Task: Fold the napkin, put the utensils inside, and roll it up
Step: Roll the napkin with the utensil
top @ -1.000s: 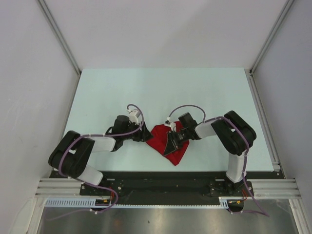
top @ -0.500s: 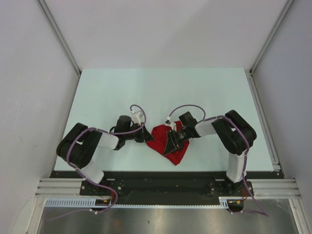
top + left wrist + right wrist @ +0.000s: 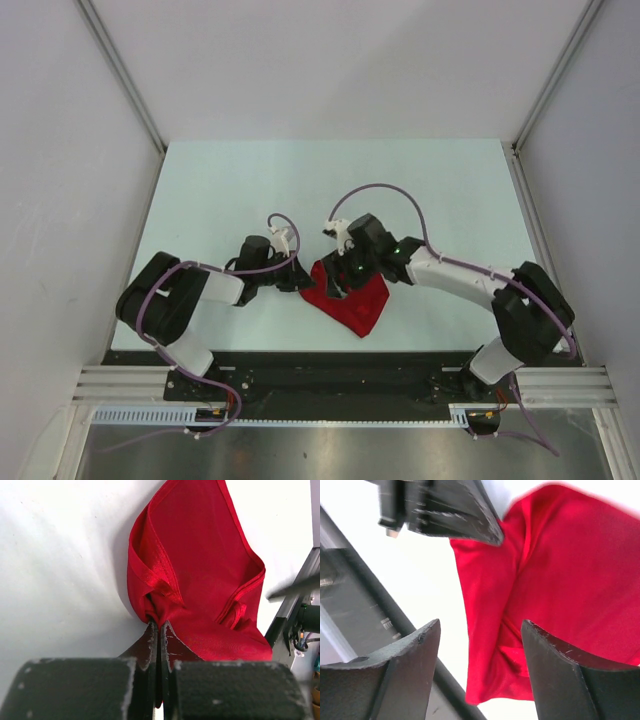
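Note:
The red napkin [image 3: 362, 305] lies crumpled and partly folded near the table's front edge, between the two arms. My left gripper [image 3: 303, 281] is shut on a bunched fold at its left corner. In the left wrist view the cloth [image 3: 200, 575] is pinched at the closed tips of the left gripper [image 3: 159, 626]. My right gripper [image 3: 340, 276] hovers open over the napkin's upper left part. The right wrist view shows the right gripper [image 3: 481, 625] spread wide above the napkin [image 3: 560, 580], touching nothing, with the left gripper's fingers [image 3: 455, 515] at the top. The utensils are out of view.
The pale table [image 3: 300, 190] ends just in front of the napkin at a black mounting rail [image 3: 330, 362]. That rail also shows in the wrist views [image 3: 350, 585] [image 3: 295, 610]. White walls enclose the left, right and far sides.
My left gripper has closed on the napkin's left corner. My right gripper has opened, let go of the cloth and moved up and farther back over it.

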Robot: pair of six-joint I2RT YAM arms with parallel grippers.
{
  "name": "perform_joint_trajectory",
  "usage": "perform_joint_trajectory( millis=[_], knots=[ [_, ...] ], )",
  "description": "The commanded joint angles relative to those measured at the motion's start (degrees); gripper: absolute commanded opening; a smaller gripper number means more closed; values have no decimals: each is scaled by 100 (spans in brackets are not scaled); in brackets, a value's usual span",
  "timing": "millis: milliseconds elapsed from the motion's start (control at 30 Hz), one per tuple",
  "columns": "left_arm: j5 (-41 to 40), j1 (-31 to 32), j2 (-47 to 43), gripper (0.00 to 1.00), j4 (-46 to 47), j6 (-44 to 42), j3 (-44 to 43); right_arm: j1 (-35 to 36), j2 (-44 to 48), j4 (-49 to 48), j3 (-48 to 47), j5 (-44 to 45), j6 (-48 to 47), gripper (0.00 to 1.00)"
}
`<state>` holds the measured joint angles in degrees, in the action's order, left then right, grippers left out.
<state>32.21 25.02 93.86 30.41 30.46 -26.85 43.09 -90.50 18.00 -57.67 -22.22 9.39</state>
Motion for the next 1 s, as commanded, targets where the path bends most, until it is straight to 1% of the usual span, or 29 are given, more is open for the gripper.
perform_joint_trajectory(
  millis=[0,33,67,133,167,267,367,567,667,800,967],
  knots=[
    [102,47,-26,0,-97,-102,-145,1182,340,-279,53,2913,-638,71],
    [102,47,-26,0,-106,-101,-154,1619,323,-393,106,3238,-727,71],
    [93,47,-35,0,-115,-110,-154,1806,270,-681,194,3833,-815,71],
    [93,47,-44,0,-132,-119,-154,2227,200,-1042,404,4241,-921,71],
    [93,47,-52,0,-141,-119,-145,2326,104,-1157,467,4487,-1060,71],
    [75,47,-61,0,-159,-128,-162,2659,-46,-1482,625,4752,-1237,70],
    [75,47,-26,0,-159,-128,-180,2827,-283,-1589,625,4840,-1360,69],
    [93,47,-26,0,-167,-128,-180,2845,-662,-1677,661,4911,-1396,68],
    [101,47,-26,0,-159,-136,-189,2740,-776,-1677,687,4876,-1361,68],
    [102,47,-44,0,-167,-128,-180,2459,-899,-1668,766,4596,-1194,68],
    [110,56,-88,1,-167,-145,-180,2274,-1110,-1519,784,4130,-1018,65]
  ],
)
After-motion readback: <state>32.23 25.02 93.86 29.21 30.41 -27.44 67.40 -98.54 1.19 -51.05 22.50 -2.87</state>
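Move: The rolled edge of the napkin, at the stretch I go for, is about 3 cm back and 4 cm to the left of my right hand, some 7 cm below. The corner pinched by my left hand is about 2 cm ahead, 10 cm left; the flat part's middle is 3 cm ahead, 1 cm to the right. From my left hand, that rolled stretch is roughly 5 cm back and 6 cm right, about level. With its fingers kept wide open, I swing my right hand back and left about 4 cm each, then lower it some 6 cm to straddle the rolled edge beside my left hand, finally edging 3 cm forward while low. The wrist turns about 40 degrees, its fingers swinging from leftward towards forward. My left hand stays put, still pinching the napkin's corner shut. ##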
